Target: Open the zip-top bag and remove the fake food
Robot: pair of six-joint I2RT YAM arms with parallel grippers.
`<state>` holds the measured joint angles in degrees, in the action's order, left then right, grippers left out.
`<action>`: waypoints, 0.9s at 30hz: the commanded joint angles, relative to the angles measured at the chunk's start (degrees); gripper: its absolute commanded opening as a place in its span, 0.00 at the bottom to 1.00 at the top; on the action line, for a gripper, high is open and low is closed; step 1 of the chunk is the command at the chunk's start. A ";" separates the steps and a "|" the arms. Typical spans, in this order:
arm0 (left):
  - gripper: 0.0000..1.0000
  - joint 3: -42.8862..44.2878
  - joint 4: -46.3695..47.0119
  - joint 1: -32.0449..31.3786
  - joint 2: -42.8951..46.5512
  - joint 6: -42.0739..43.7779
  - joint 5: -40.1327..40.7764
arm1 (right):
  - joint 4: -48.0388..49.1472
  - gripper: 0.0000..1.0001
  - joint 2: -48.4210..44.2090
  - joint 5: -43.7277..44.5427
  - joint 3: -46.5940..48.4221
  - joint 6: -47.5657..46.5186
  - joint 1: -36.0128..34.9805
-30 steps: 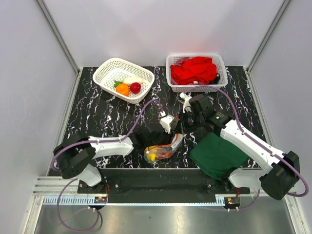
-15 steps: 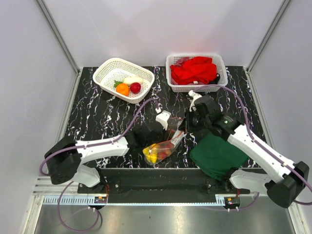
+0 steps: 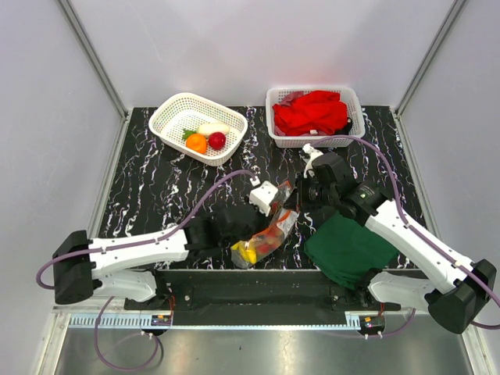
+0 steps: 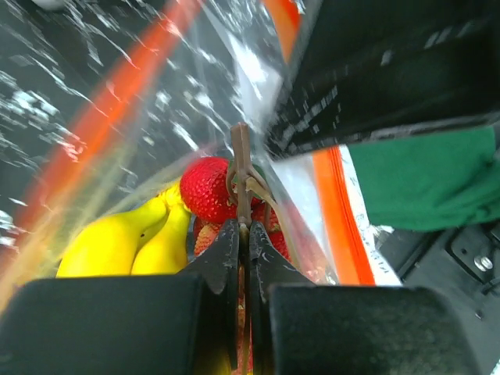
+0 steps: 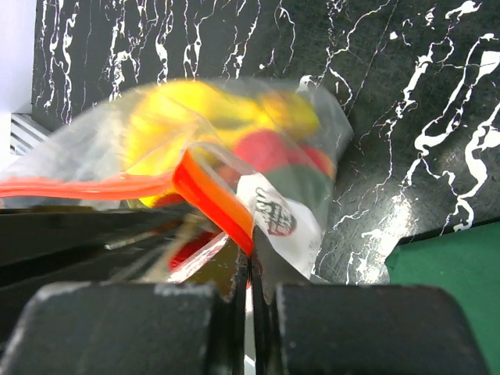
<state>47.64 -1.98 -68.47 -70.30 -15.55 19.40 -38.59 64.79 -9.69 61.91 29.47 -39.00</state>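
The zip-top bag lies tilted between both grippers near the table's front, its orange-red zip strip pulled apart. Inside it are yellow bananas and a reddish lychee bunch. My left gripper reaches into the bag mouth and is shut on the bunch's brown stem; it shows in the top view. My right gripper is shut on the bag's zip edge, just right of the bag in the top view. An orange, a red apple and a pale piece lie in the white basket.
A second white basket at the back right holds a red cloth. A dark green folded cloth lies at the front right, under the right arm and next to the bag.
The left gripper has shut on the bunch in the bag and moved up. The bag was lifted and shifted a little. The right gripper moved slightly right, then held still.
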 commanded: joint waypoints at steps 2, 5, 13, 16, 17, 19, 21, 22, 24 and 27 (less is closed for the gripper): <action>0.00 2.46 4.70 -0.18 5.44 7.19 11.70 | 1.15 0.00 -0.55 -1.63 1.02 -0.64 -0.28; 0.00 1.93 6.28 -0.18 6.05 9.65 15.23 | 1.50 0.00 -0.29 -3.92 1.37 -1.09 -0.28; 0.00 9.91 8.66 -0.18 3.24 12.12 11.72 | 3.78 0.00 3.49 -7.71 1.11 -2.05 -0.28; 0.00 12.91 8.13 -0.09 3.24 12.65 8.57 | 4.22 0.00 4.20 -7.01 0.49 -1.88 -0.20; 0.00 14.83 7.17 -0.09 3.33 13.17 7.25 | 4.31 0.00 4.20 -5.87 0.14 -1.79 -0.28; 0.00 16.78 6.38 0.00 4.47 13.26 4.00 | 4.66 0.00 4.03 -4.73 -0.21 -1.26 -0.28; 0.00 18.10 6.72 0.44 5.87 14.23 2.23 | 5.01 0.00 4.37 -3.49 -0.39 -1.00 -0.20; 0.00 18.63 6.64 0.61 6.23 14.67 3.09 | 5.36 0.00 4.55 -3.58 -0.30 -1.00 -0.28; 0.00 20.21 6.37 1.49 6.58 17.29 5.11 | 6.50 0.00 4.20 -4.02 -0.56 -0.74 -0.28; 0.00 21.01 7.42 3.95 6.14 21.95 8.02 | 7.12 0.00 4.11 -5.07 0.05 -1.08 -0.28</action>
<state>63.35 -3.20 -66.81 -67.00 0.27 25.56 -33.61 68.97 -15.44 61.78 28.86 -39.00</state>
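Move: The left fingers already pinch the tie of the strawberry bunch, which hangs about 5 cm below them and 2 cm to the left. The bag's middle lies some 4 cm back, 5 cm left and 10 cm below, its bananas about 5 cm back, 9 cm left and 12 cm down; the white basket's middle is roughly 30 cm ahead, 25 cm left and 14 cm below. From the right hand, the bag's middle is about 7 cm back, 8 cm left and 13 cm down. Upward, by nearly 15 cm and with about 4 cm forward, the left hand draws the strawberry bunch from the bag by its tie, fingers kept shut and tilting up some 20 degrees towards level. The right hand keeps its pinch on the orange zip edge and shifts about 2.5 cm left, turning slightly. ##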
